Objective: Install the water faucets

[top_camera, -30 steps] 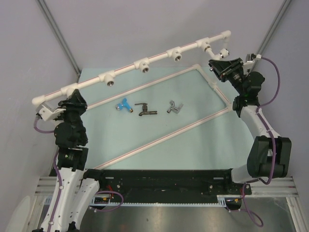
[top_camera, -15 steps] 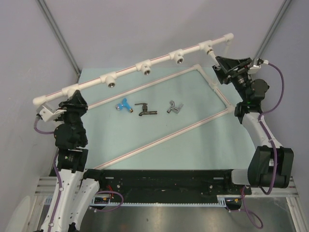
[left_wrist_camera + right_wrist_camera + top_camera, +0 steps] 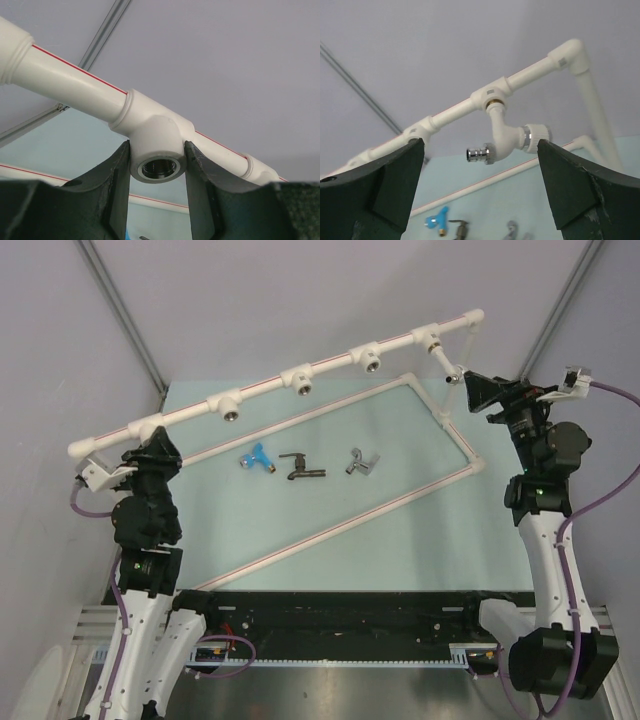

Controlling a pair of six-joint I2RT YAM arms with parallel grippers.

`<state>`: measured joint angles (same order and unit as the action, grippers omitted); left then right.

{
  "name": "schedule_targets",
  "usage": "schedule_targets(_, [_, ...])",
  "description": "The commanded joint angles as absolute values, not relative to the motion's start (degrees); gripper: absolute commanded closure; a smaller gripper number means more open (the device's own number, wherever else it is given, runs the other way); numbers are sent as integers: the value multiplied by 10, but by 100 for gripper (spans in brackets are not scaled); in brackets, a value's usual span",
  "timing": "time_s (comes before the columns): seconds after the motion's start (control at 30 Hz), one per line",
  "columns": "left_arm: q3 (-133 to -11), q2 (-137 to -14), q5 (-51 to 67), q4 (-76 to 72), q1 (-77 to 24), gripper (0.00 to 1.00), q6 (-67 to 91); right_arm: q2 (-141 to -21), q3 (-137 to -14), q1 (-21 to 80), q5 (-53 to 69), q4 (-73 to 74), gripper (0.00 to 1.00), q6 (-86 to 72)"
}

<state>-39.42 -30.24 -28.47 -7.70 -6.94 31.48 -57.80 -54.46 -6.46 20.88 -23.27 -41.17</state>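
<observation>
A white faucet [image 3: 506, 141] hangs screwed into the right-end tee [image 3: 489, 96] of the raised white pipe rail [image 3: 265, 383]. My right gripper [image 3: 479, 146] is open wide and stands back from it, touching nothing; from above the right gripper [image 3: 472, 392] sits just right of the white faucet [image 3: 446, 365]. My left gripper [image 3: 157, 167] is shut on the left-end tee fitting [image 3: 155, 140], whose threaded socket is bare. On the teal mat lie the blue faucet [image 3: 257, 458], the dark faucet [image 3: 300, 468] and the silver faucet [image 3: 361, 463].
Three more tees with bare sockets [image 3: 228, 405], [image 3: 300, 378], [image 3: 368, 358] sit along the rail. A flat white pipe frame [image 3: 330, 407] lies on the mat [image 3: 420, 540] around the loose faucets. Metal corner posts [image 3: 120, 310] rise behind.
My right gripper has opened, let go of the white faucet and drawn back to the right. The faucet now hangs from the rail on its own. The left gripper has not moved.
</observation>
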Motion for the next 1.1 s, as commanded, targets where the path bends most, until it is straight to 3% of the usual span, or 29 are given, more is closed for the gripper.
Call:
schedule_targets(0.0, [-385,-304,-252,-49,-74,100,300,-567,-558,-61,182,-229,0,-130])
schedule_targets(0.3, [-384,-301,-254,-50,-75,100,298,-618,-566,38,229,-220,0,236])
schedule_targets(0.53, [-384,-302,-250,-51,-74,100,299,-674,-578,61,150,-236,0,291])
schedule_targets(0.7, [-384,-304,-249,-50,-74,100,299,-711,-596,58,164,-262,3,245])
schedule_targets(0.9, [-384,-305,-247,-51,-73,100,300,-734,-613,53,229,-279,18,129])
schedule_targets(1.0, [-384,-305,-246,-50,-73,100,299,-741,-615,47,275,-296,31,48])
schedule_targets(1.07, [-384,-305,-245,-51,-74,100,300,-742,-615,46,299,-307,47,8])
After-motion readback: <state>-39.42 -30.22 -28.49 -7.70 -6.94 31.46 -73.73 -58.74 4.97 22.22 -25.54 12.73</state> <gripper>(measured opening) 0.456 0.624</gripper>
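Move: The white faucet body hangs from its tee about 8 cm ahead of the right hand, 6 cm to its left and 5 cm below. That tee is some 12 cm ahead, 9 cm left and about level; the pipe's corner elbow is roughly 14 cm ahead, 1 cm left, also level. From the left hand, still on its own tee, the faucet is about 15 cm ahead, 50 cm right and 4 cm lower. Right hand reaches about 7 cm forward, down and left around the faucet, rolling clockwise from behind, fingers part-closing. ##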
